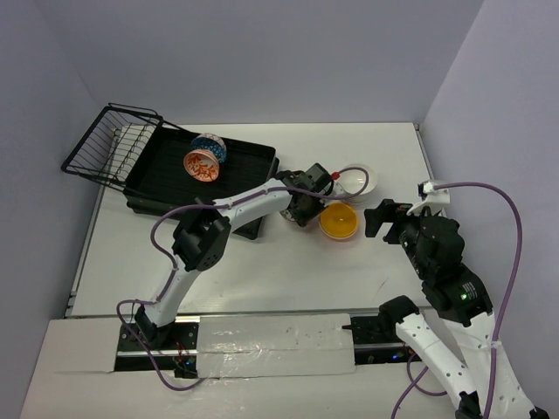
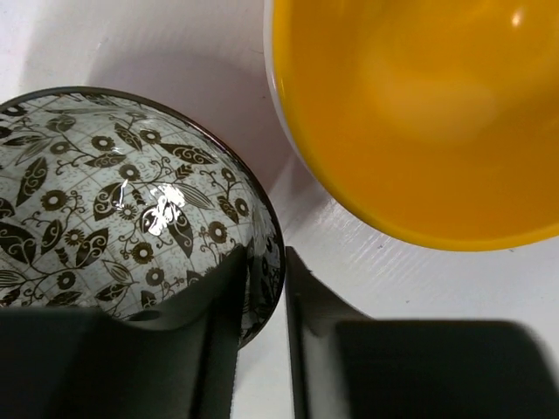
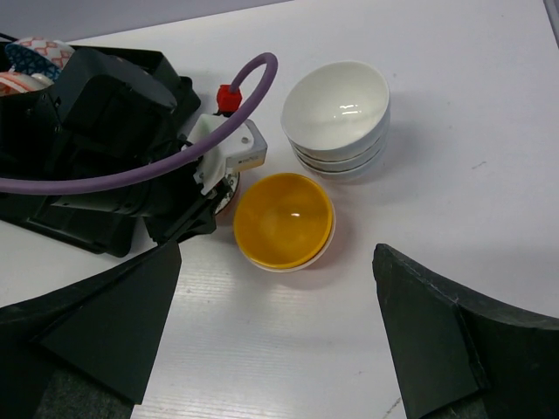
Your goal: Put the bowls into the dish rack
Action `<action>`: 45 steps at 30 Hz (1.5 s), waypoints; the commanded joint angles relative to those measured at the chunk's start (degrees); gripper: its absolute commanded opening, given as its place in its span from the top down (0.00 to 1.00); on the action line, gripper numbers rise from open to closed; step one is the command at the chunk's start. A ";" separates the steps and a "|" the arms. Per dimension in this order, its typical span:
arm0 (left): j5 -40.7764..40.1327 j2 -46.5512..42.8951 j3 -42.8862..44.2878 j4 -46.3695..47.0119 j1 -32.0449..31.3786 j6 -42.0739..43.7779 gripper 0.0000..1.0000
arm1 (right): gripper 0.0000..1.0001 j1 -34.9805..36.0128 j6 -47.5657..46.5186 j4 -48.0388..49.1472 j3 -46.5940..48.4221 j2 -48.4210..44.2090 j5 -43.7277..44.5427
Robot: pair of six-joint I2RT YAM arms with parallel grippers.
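Note:
A grey-patterned bowl (image 2: pixel 113 201) stands on the table just left of a yellow bowl (image 2: pixel 419 113) (image 1: pixel 339 220). My left gripper (image 2: pixel 262 257) (image 1: pixel 306 208) is shut on the patterned bowl's right rim, one finger inside and one outside. From above the gripper hides that bowl. A stack of white bowls (image 1: pixel 356 181) (image 3: pixel 339 109) stands behind the yellow bowl (image 3: pixel 284 218). An orange bowl (image 1: pixel 201 164) and a blue-patterned bowl (image 1: pixel 212 147) lean on edge in the black dish rack (image 1: pixel 166 188). My right gripper (image 1: pixel 384 218) (image 3: pixel 278 253) hovers open, empty, right of the yellow bowl.
The rack's wire basket (image 1: pixel 109 148) sticks out at the far left, near the left wall. Grey walls close in the table on three sides. The left arm's purple cable (image 3: pixel 131 179) loops over its wrist close to the white stack.

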 commanded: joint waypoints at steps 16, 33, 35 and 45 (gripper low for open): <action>6.08 -18.53 0.94 8.61 4.84 -11.71 1.00 | 0.02 0.45 -0.74 2.55 -0.32 -0.24 -0.71; 10.59 -56.06 -49.85 59.05 30.34 -58.40 1.00 | 0.02 0.37 -1.09 5.98 -2.86 0.46 -2.65; 8.40 -58.96 -55.74 64.14 32.18 -61.21 1.00 | 0.02 0.45 -1.18 5.98 -3.04 0.46 -2.65; -2.32 -64.78 -71.40 79.17 38.95 -73.16 1.00 | 0.02 0.45 -1.79 6.24 -2.87 1.87 -3.17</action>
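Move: The left fingers straddle the near-right rim of the grey patterned bowl, whose middle is about 3 cm ahead, 3 cm left and 2 cm below. The yellow bowl sits about 8 cm to the right, level with the hand, the white bowls some 12 cm right and 10 cm ahead; the orange bowl in the rack lies roughly 27 cm left and 14 cm ahead. From the right hand, the grey bowl is around 13 cm ahead, 17 cm left and 25 cm below. The left fingers pinch shut on the grey bowl's near-right rim, then lift it and swing it left to above the rack, beside the orange bowl, rising some 26 cm before sinking about 6 cm. It ends about 25 cm to the left and 7 cm forward, the wrist rolling and swinging the fingers from steeply down to nearly level, grip kept. ##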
